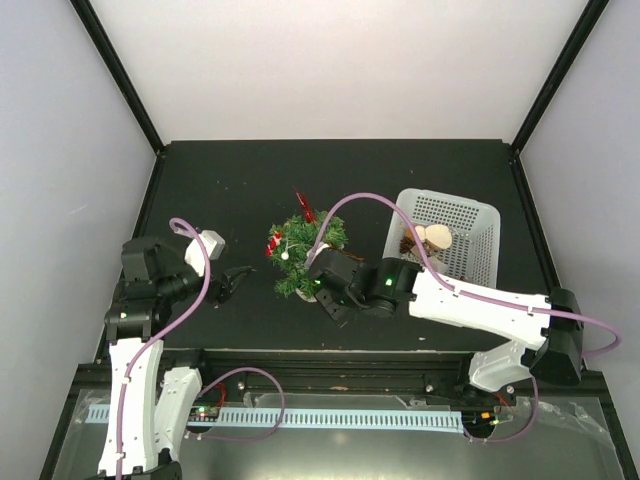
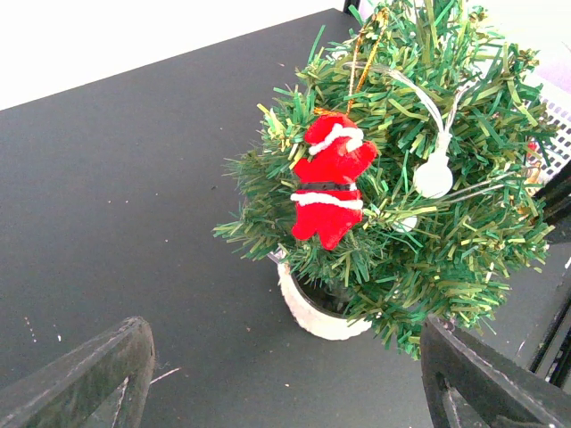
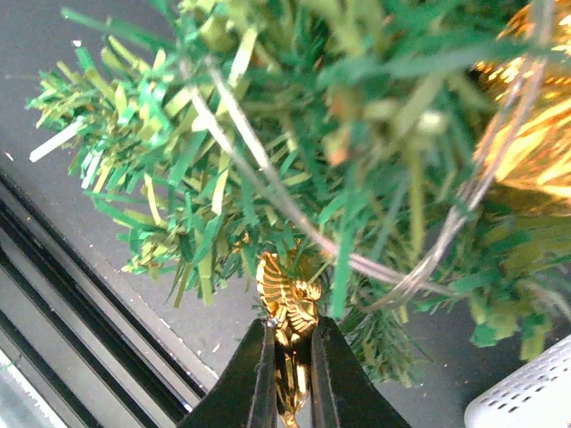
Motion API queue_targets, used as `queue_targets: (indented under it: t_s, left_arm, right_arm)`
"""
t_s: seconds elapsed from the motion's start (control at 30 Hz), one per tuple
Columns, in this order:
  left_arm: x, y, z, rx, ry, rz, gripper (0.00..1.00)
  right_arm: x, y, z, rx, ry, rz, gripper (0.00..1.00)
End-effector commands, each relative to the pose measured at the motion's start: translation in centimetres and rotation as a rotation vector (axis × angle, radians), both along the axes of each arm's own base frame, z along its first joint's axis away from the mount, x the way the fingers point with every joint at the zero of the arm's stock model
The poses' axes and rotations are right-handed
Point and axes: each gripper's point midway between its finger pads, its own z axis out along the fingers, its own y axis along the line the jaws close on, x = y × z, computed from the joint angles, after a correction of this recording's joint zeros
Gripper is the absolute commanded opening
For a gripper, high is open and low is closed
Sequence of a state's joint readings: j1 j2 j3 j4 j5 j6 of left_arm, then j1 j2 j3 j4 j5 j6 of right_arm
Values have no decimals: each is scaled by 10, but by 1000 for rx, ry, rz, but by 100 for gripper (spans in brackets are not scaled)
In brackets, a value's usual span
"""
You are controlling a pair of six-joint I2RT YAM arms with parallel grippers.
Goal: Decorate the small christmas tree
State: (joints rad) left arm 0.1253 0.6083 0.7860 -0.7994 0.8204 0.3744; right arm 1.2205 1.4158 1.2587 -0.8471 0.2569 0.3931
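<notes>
The small christmas tree (image 1: 303, 252) stands mid-table on its white base (image 2: 321, 314). A red Santa figure (image 2: 328, 189) and a white ball (image 2: 434, 177) hang on its branches. My right gripper (image 3: 288, 334) is shut on a gold ornament (image 3: 287, 305) and holds it against the tree's lower branches (image 3: 223, 178). In the top view that gripper (image 1: 318, 276) sits at the tree's near right side. My left gripper (image 1: 236, 281) stands open left of the tree, apart from it, with nothing between its fingers (image 2: 89, 379).
A white mesh basket (image 1: 470, 215) with more ornaments (image 1: 430, 240) stands to the right of the tree, next to the right arm. Dark rails run along the table's near edge (image 1: 330, 355). White walls enclose the table at the back and sides.
</notes>
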Motion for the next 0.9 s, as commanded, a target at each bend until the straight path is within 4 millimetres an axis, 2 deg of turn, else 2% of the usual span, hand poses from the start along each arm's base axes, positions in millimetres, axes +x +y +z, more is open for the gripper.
queue_targets:
  t_s: [0.0,0.3,0.5,0.63,0.67,0.73,0.8,0.87]
  left_arm:
    - [0,-1,6,-2,-35,-16,82]
    - [0,-1,6,-3,-34,-15,82]
    - [0,-1,6,-3,-35,-13,82]
    - [0,0,7,-3,-38,-12,82]
    - [0,0,7,-3,-37,-11,82]
    - [0,0,7,-3,-40,-11,82]
    - [0,0,8,-2,-42,-11,82]
    - [0,0,7,-2,-41,-9,82]
  right_arm:
    - [14,3,12,12,-51,-17,1]
    - [21,5,0,-5,-39,-24,2]
    - [23,8,1,4,-47,-27,4]
    - [24,9,1,2,-47,-27,12]
    - [24,8,1,5,-48,-28,15]
    - [24,8,2,11,-49,-29,27]
    - [24,8,4,16,-52,-31,30]
    - [24,7,5,18,-54,-32,37]
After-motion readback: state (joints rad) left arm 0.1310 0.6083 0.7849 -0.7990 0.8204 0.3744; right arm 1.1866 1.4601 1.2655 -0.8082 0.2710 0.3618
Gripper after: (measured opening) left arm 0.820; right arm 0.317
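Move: The gold ornament is already pinched in the right fingers; the lower near branch it goes to is about 3 cm ahead, 1 cm to the left and level in height. From that hand, the gold bow is some 7 cm ahead and 1 cm right, 3 cm higher; the tree's pot is about 7 cm ahead, 3 cm left and 12 cm below. From the left hand, the branch is roughly 17 cm to the right, straight level with it fore and aft, and 6 cm lower. Push the right gripper about 2 cm forward into the tree's near lower branches, keeping the gold ornament pinched and sinking about 1 cm on the way. Then all but stop there, with the wrist's tilt nearly unchanged, and open the fingers by about a quarter of their range among the twigs to let go of the ornament. ##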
